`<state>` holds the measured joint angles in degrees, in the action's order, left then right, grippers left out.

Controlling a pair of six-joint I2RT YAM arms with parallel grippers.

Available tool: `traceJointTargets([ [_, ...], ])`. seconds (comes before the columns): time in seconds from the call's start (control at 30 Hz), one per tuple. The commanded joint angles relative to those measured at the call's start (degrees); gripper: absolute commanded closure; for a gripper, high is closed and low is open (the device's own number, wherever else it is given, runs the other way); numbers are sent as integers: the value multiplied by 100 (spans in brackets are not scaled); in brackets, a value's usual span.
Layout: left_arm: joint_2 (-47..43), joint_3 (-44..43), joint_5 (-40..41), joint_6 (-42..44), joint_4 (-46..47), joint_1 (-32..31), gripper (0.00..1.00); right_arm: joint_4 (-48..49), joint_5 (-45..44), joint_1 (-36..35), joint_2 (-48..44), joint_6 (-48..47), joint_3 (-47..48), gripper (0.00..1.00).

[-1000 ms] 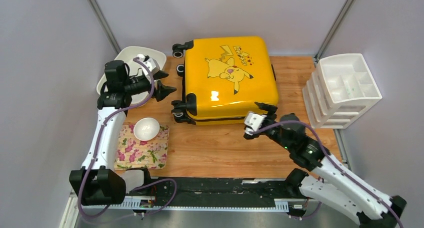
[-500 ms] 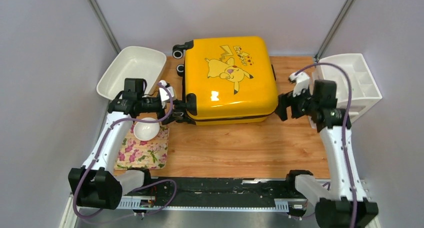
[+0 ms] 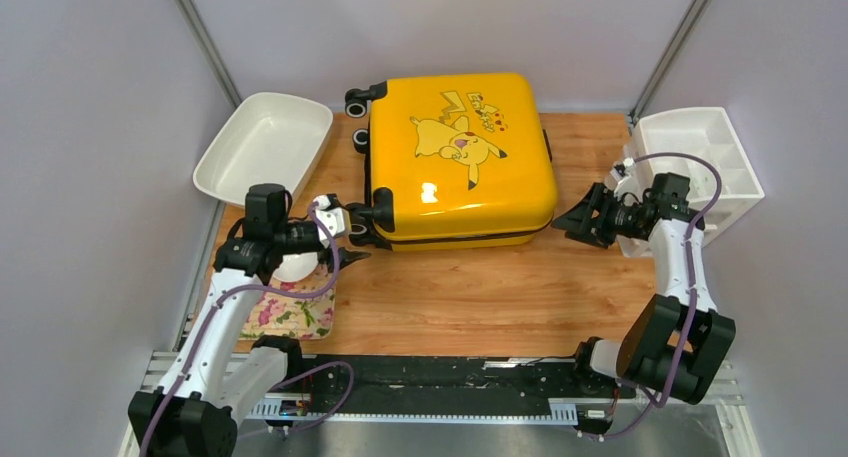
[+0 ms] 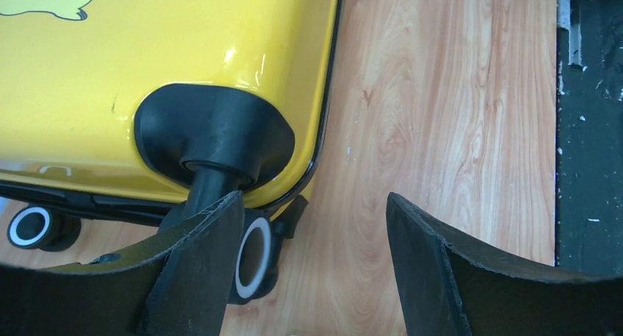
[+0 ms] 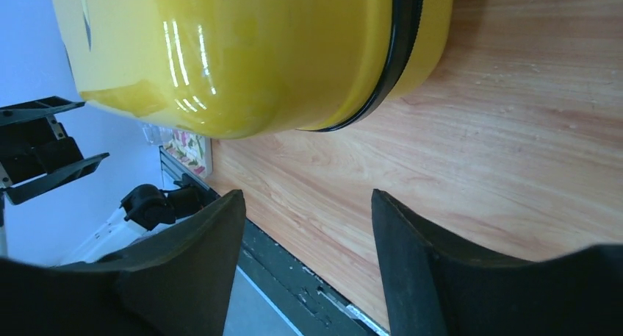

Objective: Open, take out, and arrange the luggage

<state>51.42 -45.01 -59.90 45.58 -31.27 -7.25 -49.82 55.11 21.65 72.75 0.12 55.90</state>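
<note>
The luggage (image 3: 455,157) is a yellow hard-shell suitcase with a cartoon print, lying flat and closed at the back of the wooden table. My left gripper (image 3: 355,249) is open at its front-left corner. In the left wrist view the luggage (image 4: 147,56) fills the top left, and the left gripper (image 4: 314,198) has one finger beside a black wheel (image 4: 253,259), with only bare wood between the jaws. My right gripper (image 3: 565,222) is open, low beside the front-right corner. In the right wrist view the right gripper (image 5: 306,194) holds nothing, and the black zipper trim (image 5: 400,49) runs round the shell (image 5: 257,56).
A white tray (image 3: 300,104) sits at the back left. A white bowl (image 3: 290,269) on a floral mat (image 3: 290,312) lies partly under my left arm. A white drawer organiser (image 3: 700,167) stands at the right edge. A black rail (image 3: 450,377) runs along the near edge.
My left gripper came down from beside the tray to the suitcase's front-left wheels. My right arm swung from the suitcase's front edge out to its right side and lowered.
</note>
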Motion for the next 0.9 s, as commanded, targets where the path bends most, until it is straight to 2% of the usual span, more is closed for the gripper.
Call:
traceJointTargets([
  [0.0,-44,2,-268,48,77,-22,23,886,63,-55,-42,358,-62,41],
  [0.07,43,-77,-425,404,-395,-92,30,739,-70,-125,-103,86,-79,50],
  [0.1,52,-86,-322,503,-554,-371,33,720,-471,-213,-147,15,-88,53],
  [0.17,-113,185,-76,696,-565,-671,41,929,-852,-249,-244,-161,-342,56],
  [0.2,-254,369,195,715,-391,-847,43,974,-1114,-240,-209,-127,-447,60],
  [0.23,-403,806,363,706,177,-1145,45,931,-1247,-249,-26,-65,-466,61],
  [0.27,-735,1036,504,637,530,-1304,52,817,-1309,-240,115,-56,-457,63],
  [0.33,-1010,1624,847,645,1477,-1672,58,624,-1363,-258,536,-56,-370,65],
  [0.37,-1141,1749,961,775,1657,-1814,61,684,-1345,-258,651,118,-334,66],
  [0.57,-1037,2180,1270,1549,1992,-2508,63,1920,-1503,-609,951,926,-597,68],
  [0.63,-1037,2392,1323,1550,2272,-2580,64,2387,-1303,-706,1047,1322,-764,71],
  [0.67,-1003,2427,1358,1550,2326,-2624,64,2964,-1188,-723,1074,1524,-878,74],
  [0.7,-985,2445,1410,1507,2370,-2694,64,3257,-961,-750,1101,1891,-1070,80],
  [0.77,-950,2454,1472,1436,2432,-2747,64,4063,-636,-759,1136,2158,-1274,83],
  [0.87,-932,2471,1569,1366,2476,-2782,64,4768,-231,-759,1110,2649,-1502,85],
])
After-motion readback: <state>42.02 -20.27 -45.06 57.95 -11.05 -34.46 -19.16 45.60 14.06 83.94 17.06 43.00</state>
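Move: The right hand is just off the luggage's near right corner, whose seam lies roughly 6 cm ahead, 4 cm left and 9 cm below; the white drawer unit is about 22 cm right and 14 cm ahead. For the left hand, the middle of the luggage's near side is some 18 cm right, 4 cm ahead and 12 cm down. The near wheels are about 5 cm straight ahead and 7 below; the white bowl sits 15 cm left, 2 back, 18 below. Down about 10 cm beside the luggage's near right corner goes the right hand, easing forward towards the seam late on as its fingers close from wide to nearly shut. The left hand sinks just as far while drawing back and right, away from the wheels into the space before the near side, its fingers half closing and swinging some 20 degrees clockwise. ##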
